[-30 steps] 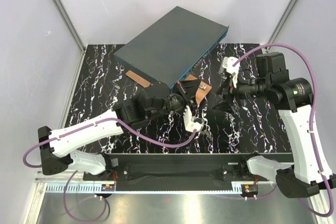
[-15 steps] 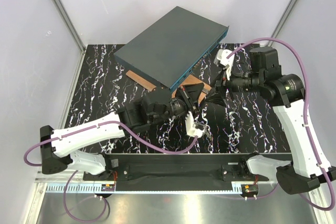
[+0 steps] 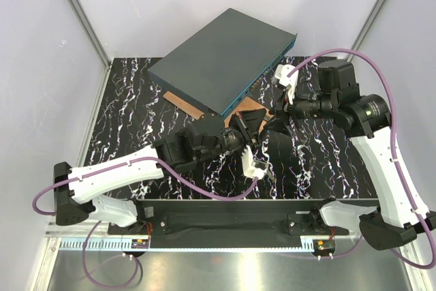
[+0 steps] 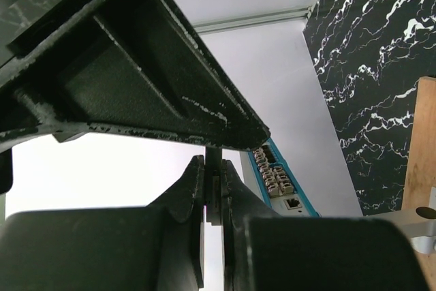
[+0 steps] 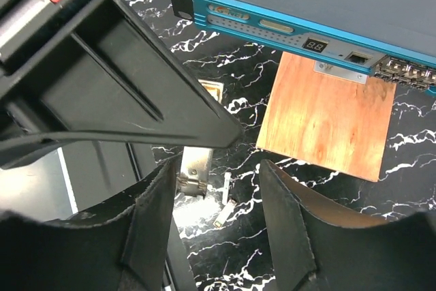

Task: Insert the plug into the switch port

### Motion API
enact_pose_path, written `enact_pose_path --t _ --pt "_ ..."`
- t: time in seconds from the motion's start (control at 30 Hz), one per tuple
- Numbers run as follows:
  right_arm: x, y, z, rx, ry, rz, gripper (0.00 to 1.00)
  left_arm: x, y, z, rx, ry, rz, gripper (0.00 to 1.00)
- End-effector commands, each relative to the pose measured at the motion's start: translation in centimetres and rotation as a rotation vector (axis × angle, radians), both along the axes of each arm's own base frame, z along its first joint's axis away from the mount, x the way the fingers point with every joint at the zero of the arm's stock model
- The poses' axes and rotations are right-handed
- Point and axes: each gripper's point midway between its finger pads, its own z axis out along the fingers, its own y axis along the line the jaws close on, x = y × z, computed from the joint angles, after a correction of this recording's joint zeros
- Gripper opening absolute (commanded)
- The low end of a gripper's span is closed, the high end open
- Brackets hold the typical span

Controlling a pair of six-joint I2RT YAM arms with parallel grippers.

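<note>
The switch point(image 3: 225, 56) is a flat dark teal box at the back centre, its lighter port face point(image 5: 272, 26) turned to the front right. My left gripper point(image 3: 251, 125) sits just in front of that face. In the left wrist view it point(image 4: 212, 192) is shut on a thin grey plug point(image 4: 212, 201), with the port row point(image 4: 274, 176) beyond. The plug shows as a silver metal piece point(image 5: 194, 165) in the right wrist view, under the left gripper's black finger. My right gripper point(image 3: 271, 126) is close beside the left one. It point(image 5: 219, 172) is open and empty.
A thin brown wooden board point(image 5: 327, 117) lies under the switch's front edge on the black marbled table point(image 3: 129, 120). Two small loose pieces, one white point(image 5: 225, 183) and one metallic point(image 5: 221, 219), lie on the table below the right gripper. White walls enclose the back.
My right gripper has swung left and forward, ending close beside the left gripper near the switch's front. The left gripper has edged slightly right, away from the port face, still shut.
</note>
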Motion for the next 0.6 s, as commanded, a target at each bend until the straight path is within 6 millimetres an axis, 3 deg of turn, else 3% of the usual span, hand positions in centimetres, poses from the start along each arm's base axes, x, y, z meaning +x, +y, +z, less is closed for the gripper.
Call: enact_pose_path --t 0.0,0.13,0.23,0.27,0.43,0.47,0.5,0.57 --pt "0.40 0.15 1.56 0.003 -0.081 -0.003 0.57 -0.07 -0.39 1.27 -0.029 -0.026 -0.005 0.00" --pt "0.17 0.20 1.55 -0.003 -0.092 0.008 0.52 0.01 -0.57 1.19 -0.024 -0.028 -0.007 0.00" --pt "0.18 0.13 1.38 -0.009 -0.095 0.007 0.38 -0.05 -0.75 1.11 -0.020 -0.028 -0.012 0.00" --pt "0.21 0.09 1.38 -0.011 -0.098 0.005 0.28 -0.07 -0.71 1.20 -0.024 -0.027 -0.012 0.00" --pt "0.02 -0.06 1.40 -0.008 -0.101 0.000 0.12 0.02 -0.70 1.20 -0.025 -0.025 -0.007 0.00" --pt "-0.04 -0.04 1.39 -0.008 -0.101 0.002 0.11 0.08 -0.64 1.41 -0.030 -0.023 -0.002 0.01" --pt "0.03 -0.15 1.37 -0.011 -0.106 -0.006 0.01 0.10 -0.61 1.42 -0.033 -0.017 0.001 0.03" --pt "0.32 -0.26 1.22 -0.010 -0.099 -0.029 0.00 0.04 -0.37 1.85 -0.055 0.009 0.007 0.12"
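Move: From the right hand, the plug's middle is about 2 cm to the left, 1 cm back and 1 cm higher, its near end already between the open fingers. Below the right hand, the loose plugs lie some 34 cm down, 2 cm back and 4 cm right; the switch's near corner is about 16 cm ahead, 15 cm left and 26 cm down. The left hand still holds the plug, whose middle is roughly 1 cm to its right. The right hand stays almost in place at the handover and closes its fingers from a bit over half open to about a fifth, where they stop with the pads pinching the near end of the plug from both sides. Meanwhile the left hand keeps its own grip on the plug and eases down about 1 cm early on, bringing the plug down between the right hand's fingers, then holds still. ##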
